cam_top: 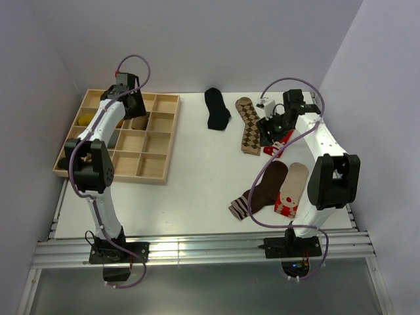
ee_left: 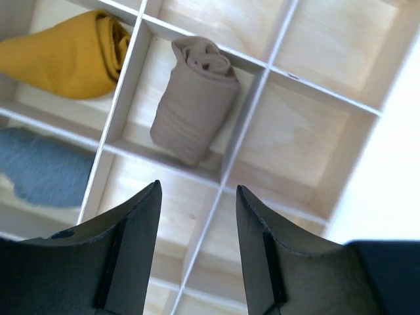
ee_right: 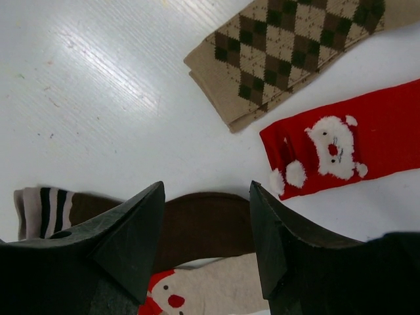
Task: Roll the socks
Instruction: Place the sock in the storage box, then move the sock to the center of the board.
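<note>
Several socks lie flat on the right of the table: a black one [cam_top: 216,109], a brown argyle one [cam_top: 249,125] [ee_right: 282,52], a red one with a white figure [cam_top: 279,144] [ee_right: 341,147], a dark brown one with a striped cuff [cam_top: 259,190] [ee_right: 197,226], and a tan one with a red cuff [cam_top: 293,189] [ee_right: 210,292]. My right gripper [cam_top: 272,128] [ee_right: 207,190] hovers open above the brown sock's toe, nothing between its fingers. My left gripper [cam_top: 131,108] [ee_left: 197,190] is open over the wooden tray [cam_top: 157,172], just short of a rolled tan sock [ee_left: 195,98] lying in a compartment.
The tray's other compartments hold a rolled yellow sock [ee_left: 69,56] and a blue-grey one [ee_left: 39,167]. Thin wooden dividers [ee_left: 252,111] separate the cells. Walls close in the left, back and right of the table.
</note>
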`<state>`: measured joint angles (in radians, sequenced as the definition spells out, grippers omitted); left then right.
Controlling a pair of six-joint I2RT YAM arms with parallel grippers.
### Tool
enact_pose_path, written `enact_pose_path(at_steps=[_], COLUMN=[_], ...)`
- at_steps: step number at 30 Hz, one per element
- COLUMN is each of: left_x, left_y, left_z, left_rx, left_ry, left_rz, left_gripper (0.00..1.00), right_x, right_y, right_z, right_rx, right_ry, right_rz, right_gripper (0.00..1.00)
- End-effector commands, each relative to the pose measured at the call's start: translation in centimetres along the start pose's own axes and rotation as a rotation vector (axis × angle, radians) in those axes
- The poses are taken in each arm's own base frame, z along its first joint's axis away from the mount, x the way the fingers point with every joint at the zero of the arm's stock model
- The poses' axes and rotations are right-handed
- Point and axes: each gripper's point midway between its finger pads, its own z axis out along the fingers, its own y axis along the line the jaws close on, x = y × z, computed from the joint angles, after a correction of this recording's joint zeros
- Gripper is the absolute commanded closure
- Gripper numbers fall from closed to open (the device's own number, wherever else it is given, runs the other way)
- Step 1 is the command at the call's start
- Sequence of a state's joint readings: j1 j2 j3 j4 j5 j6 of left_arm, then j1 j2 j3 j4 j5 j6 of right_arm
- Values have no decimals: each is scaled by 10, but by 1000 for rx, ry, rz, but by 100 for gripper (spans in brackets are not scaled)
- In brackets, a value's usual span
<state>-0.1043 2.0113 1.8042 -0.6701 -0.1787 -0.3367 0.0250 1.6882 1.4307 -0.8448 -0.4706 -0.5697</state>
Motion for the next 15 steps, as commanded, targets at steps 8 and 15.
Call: enact_pose_path(at_steps=[8, 15], left_x=[18, 44], left_y=[-97, -117], left_z=[-113, -147], left_rx=[256, 355], left_ry=[-204, -229], left_rz=[62, 66], left_gripper=[47, 47], right_x=[67, 141], right_y=[12, 32], right_z=[-7, -7], right_rx=[67, 75], right_ry=[115, 276], right_rz=[-53, -54], right_gripper=[39, 38])
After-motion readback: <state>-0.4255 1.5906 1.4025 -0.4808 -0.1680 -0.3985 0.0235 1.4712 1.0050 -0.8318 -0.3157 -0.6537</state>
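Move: The brown striped sock's middle lies about 15 cm back, 2 cm left and 13 cm below the right hand; the reindeer sock is level with it, 9 cm right of the hand, and the red sock 9 cm ahead and 9 cm right. From the left hand the brown sock is roughly 29 cm back and 49 cm right, the rolled sock 2 cm ahead and 11 cm below, already free in its cell. Both empty, open hands head towards the brown striped sock, touching nothing. The left sweeps some 14 cm right and 10 cm back off the rolled sock, rising about 6 cm, tipping its fingers up and turning clockwise about 15 degrees to the storage box's right wall; the right draws back about 10 cm while sinking 7, its fingers steepening towards straight down. ##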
